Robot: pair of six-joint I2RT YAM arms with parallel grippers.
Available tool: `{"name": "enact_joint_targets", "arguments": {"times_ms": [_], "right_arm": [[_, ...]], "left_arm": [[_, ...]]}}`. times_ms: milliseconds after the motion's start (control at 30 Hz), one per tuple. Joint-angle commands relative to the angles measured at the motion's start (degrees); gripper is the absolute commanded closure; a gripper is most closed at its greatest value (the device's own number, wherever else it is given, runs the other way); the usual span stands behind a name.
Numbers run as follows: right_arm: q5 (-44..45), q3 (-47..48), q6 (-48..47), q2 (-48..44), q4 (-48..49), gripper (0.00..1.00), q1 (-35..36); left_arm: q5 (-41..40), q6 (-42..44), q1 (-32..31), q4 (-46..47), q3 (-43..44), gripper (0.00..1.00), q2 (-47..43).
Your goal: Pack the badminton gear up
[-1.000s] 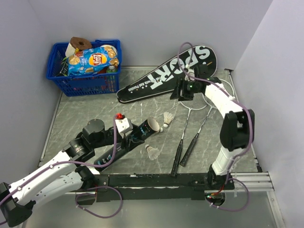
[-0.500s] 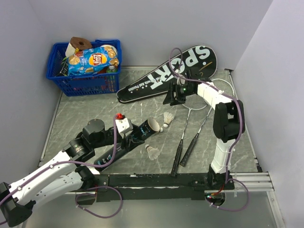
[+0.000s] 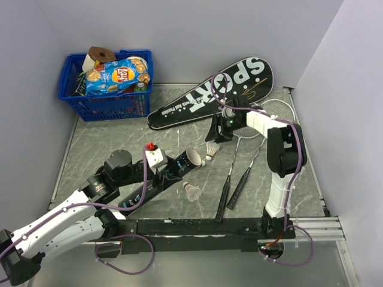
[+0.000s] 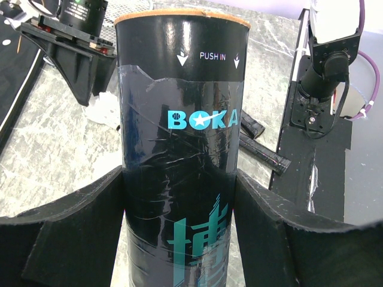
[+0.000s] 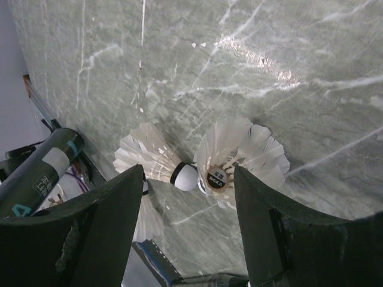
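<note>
My left gripper [image 4: 179, 179] is shut on the dark tube [image 4: 179, 119], which is lettered "BOKA" and lies tilted with its open end [image 3: 192, 158] toward the table's middle. In the top view the left gripper [image 3: 166, 173] sits near the middle of the table. My right gripper [image 5: 188, 173] is open just above two white shuttlecocks: one has its open feather end toward the gripper, the other lies on its side [image 5: 152, 158]. A third shuttlecock [image 3: 191, 191] lies closer to the front. Two rackets [image 3: 230, 179] lie side by side at the right. The black "SPORT" cover [image 3: 221, 89] lies at the back.
A blue basket [image 3: 108, 98] of snacks stands in the back left corner. White walls close the table on three sides. The racket heads [image 3: 272, 110] lie by the right wall, partly under the right arm. The arms' black base rail [image 3: 197, 227] runs along the front edge.
My right gripper has swung left and toward the front, from over the cover and racket heads to above the shuttlecocks. The left arm and the tube have not moved.
</note>
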Motion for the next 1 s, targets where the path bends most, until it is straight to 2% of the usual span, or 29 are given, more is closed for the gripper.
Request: {"name": "enact_joint_targets", "arguments": {"times_ms": [0, 267, 467, 767, 833, 967], "right_arm": [[-0.99, -1.6, -1.02, -1.65, 1.22, 0.31, 0.34], [-0.46, -7.31, -1.19, -4.72, 1.58, 0.32, 0.43], [0.24, -11.7, -1.1, -8.5, 2.72, 0.36, 0.43], [1.91, -15.05, -1.28, -13.34, 2.46, 0.55, 0.34], [1.91, -15.31, -1.28, -13.52, 2.28, 0.62, 0.25], [1.03, -16.1, -0.49, -13.16, 3.33, 0.63, 0.34]], "left_arm": [[1.32, -0.11, -0.17, 2.05, 0.62, 0.99, -0.71], [1.41, -0.11, -0.34, 2.13, 0.62, 0.99, -0.89], [1.58, -0.2, -0.43, 2.05, 0.71, 0.99, -0.89], [1.15, -0.2, -0.7, 2.05, 0.71, 0.99, -0.45], [0.97, -0.11, -0.7, 1.87, 0.71, 0.99, -0.36], [0.44, -0.02, -0.78, 1.96, 0.62, 0.99, -0.45]]}}
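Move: The shuttlecock to grasp lies just under the open right gripper, its skirt pointing forward: about 4 cm back, 1 cm left and 4 cm below. The middle shuttlecock is some 7 cm left and 8 cm back of the gripper, the nearest racket's shaft about 8 cm right and 5 cm back. From the left gripper, holding the tube, the shuttlecock to grasp lies some 17 cm ahead, 12 cm right and 20 cm lower. Bring the right gripper back towards its base by about 6 cm, easing slightly right, over the near shuttlecock; dip roughly 3 cm on the way, then come up again almost as much. As it rises, close the open fingers about halfway so the tips come together on the skirt's feathers, with the wrist nearly steady. Keep the left gripper still, holding the tube. ##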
